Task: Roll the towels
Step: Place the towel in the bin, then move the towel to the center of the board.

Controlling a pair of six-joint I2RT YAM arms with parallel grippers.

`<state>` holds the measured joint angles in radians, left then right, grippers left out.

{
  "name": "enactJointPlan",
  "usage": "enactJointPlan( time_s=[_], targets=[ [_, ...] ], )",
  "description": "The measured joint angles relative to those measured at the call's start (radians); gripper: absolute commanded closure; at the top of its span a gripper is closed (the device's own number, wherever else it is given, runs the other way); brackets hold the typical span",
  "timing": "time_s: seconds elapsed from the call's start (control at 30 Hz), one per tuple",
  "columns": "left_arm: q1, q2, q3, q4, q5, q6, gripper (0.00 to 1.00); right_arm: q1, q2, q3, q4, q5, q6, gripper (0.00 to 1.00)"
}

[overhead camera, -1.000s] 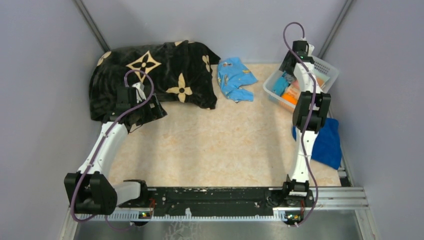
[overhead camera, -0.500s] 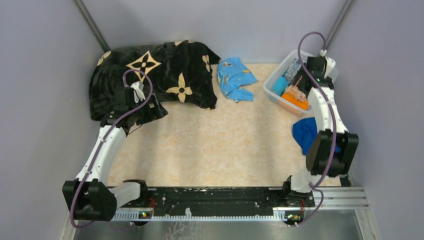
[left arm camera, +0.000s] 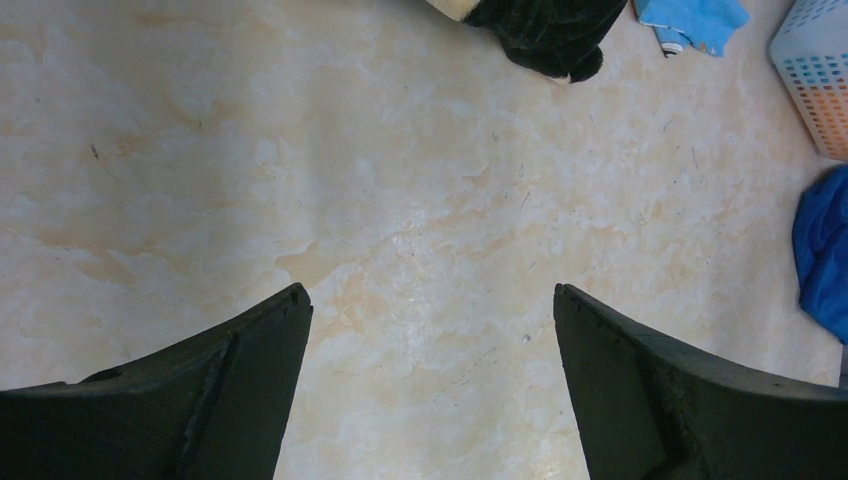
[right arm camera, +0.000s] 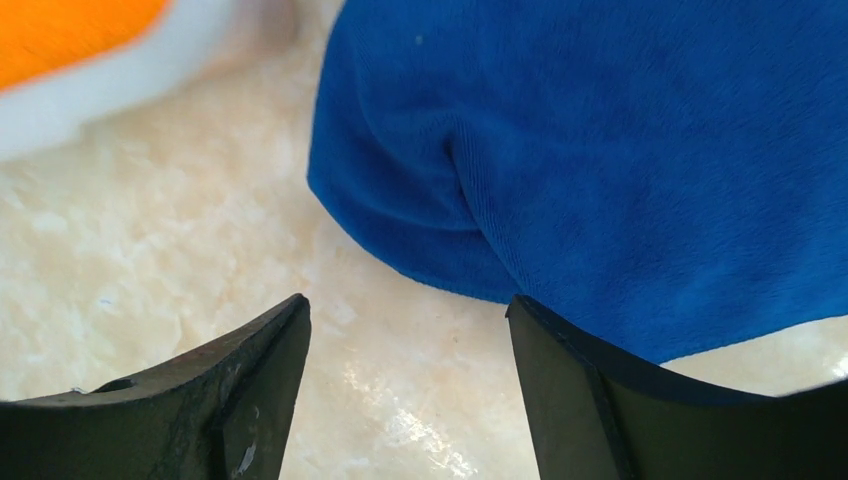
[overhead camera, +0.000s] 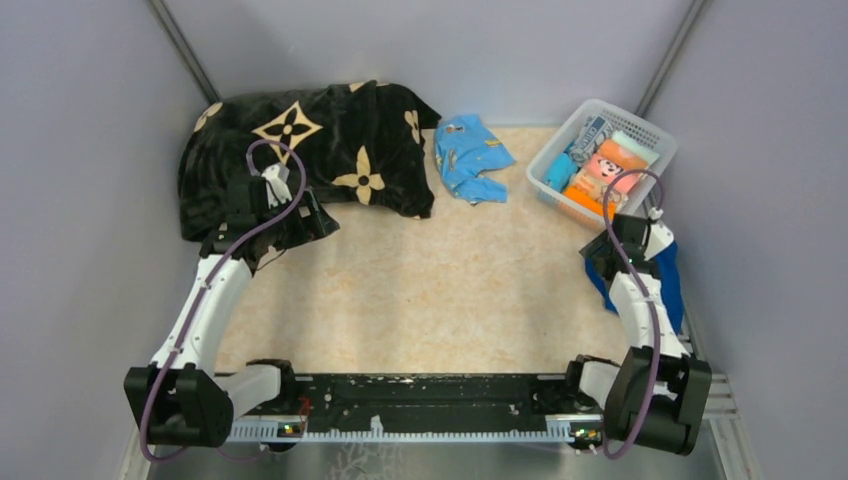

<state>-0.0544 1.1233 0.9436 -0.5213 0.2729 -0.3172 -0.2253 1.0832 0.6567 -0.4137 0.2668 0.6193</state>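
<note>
The royal-blue towel (overhead camera: 668,285) lies crumpled at the table's right edge, partly under my right arm. It fills the upper right of the right wrist view (right arm camera: 620,150). My right gripper (overhead camera: 598,264) (right arm camera: 408,300) is open and low over the table at the towel's near-left edge, its right finger against the cloth. A turquoise towel (overhead camera: 560,172) and a white one with dark-blue print (overhead camera: 592,131) lie in the white basket (overhead camera: 655,135). My left gripper (overhead camera: 305,218) (left arm camera: 430,292) hangs open and empty over bare tabletop at the left.
A black blanket with cream flowers (overhead camera: 300,150) covers the back left, under my left wrist. A crumpled light-blue cloth with yellow marks (overhead camera: 470,155) lies at the back centre. The basket also holds orange and pink items (overhead camera: 605,168). Grey walls close in both sides.
My right arm has swung back from over the basket and come down at the royal-blue towel, still open. The left arm has barely moved.
</note>
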Motion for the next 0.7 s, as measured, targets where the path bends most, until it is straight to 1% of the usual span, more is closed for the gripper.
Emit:
enactJointPlan(
  time_s=[0.13,0.27,0.37,0.57,0.7],
  targets=[
    [0.000,-0.010,-0.007,0.015,0.009,0.000,0.04,0.000,0.055,-0.076,0.065,-0.050,0.025,0.29],
    [0.000,-0.014,-0.013,0.024,0.021,0.000,0.04,0.003,0.159,-0.105,0.118,-0.097,0.040,0.29],
    [0.000,-0.014,-0.018,0.029,0.032,0.000,0.04,0.032,0.200,-0.091,0.169,-0.107,0.043,0.29],
    [0.000,-0.014,-0.023,0.035,0.050,0.001,0.04,0.174,0.271,-0.065,0.267,-0.111,0.046,0.30],
    [0.000,-0.014,-0.023,0.036,0.054,0.001,0.04,0.252,0.277,-0.059,0.274,-0.111,0.047,0.30]
  ],
)
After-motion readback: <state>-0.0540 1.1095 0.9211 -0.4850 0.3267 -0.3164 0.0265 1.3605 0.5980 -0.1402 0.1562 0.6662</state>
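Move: The blue towel lies flat with its middle about 7 cm to the right of the right hand, roughly level with it and some 8 cm below. The white bin stands about 22 cm ahead of that hand, almost in line and 4 cm lower; the orange towel at the bin's near end is some 16 cm ahead and 3 cm left. From the left hand, the blue towel is about 69 cm right, 5 cm back and 17 cm down. Down first, the right hand sinks about 6.5 cm to just above the table by the blue towel's left part, then runs level to the left for most of some 9 cm, edging forward about 4 cm, until it is clear of the towel's left edge. The wrist swings roughly 15 degrees counter-clockwise, and the empty fingers stay open. ##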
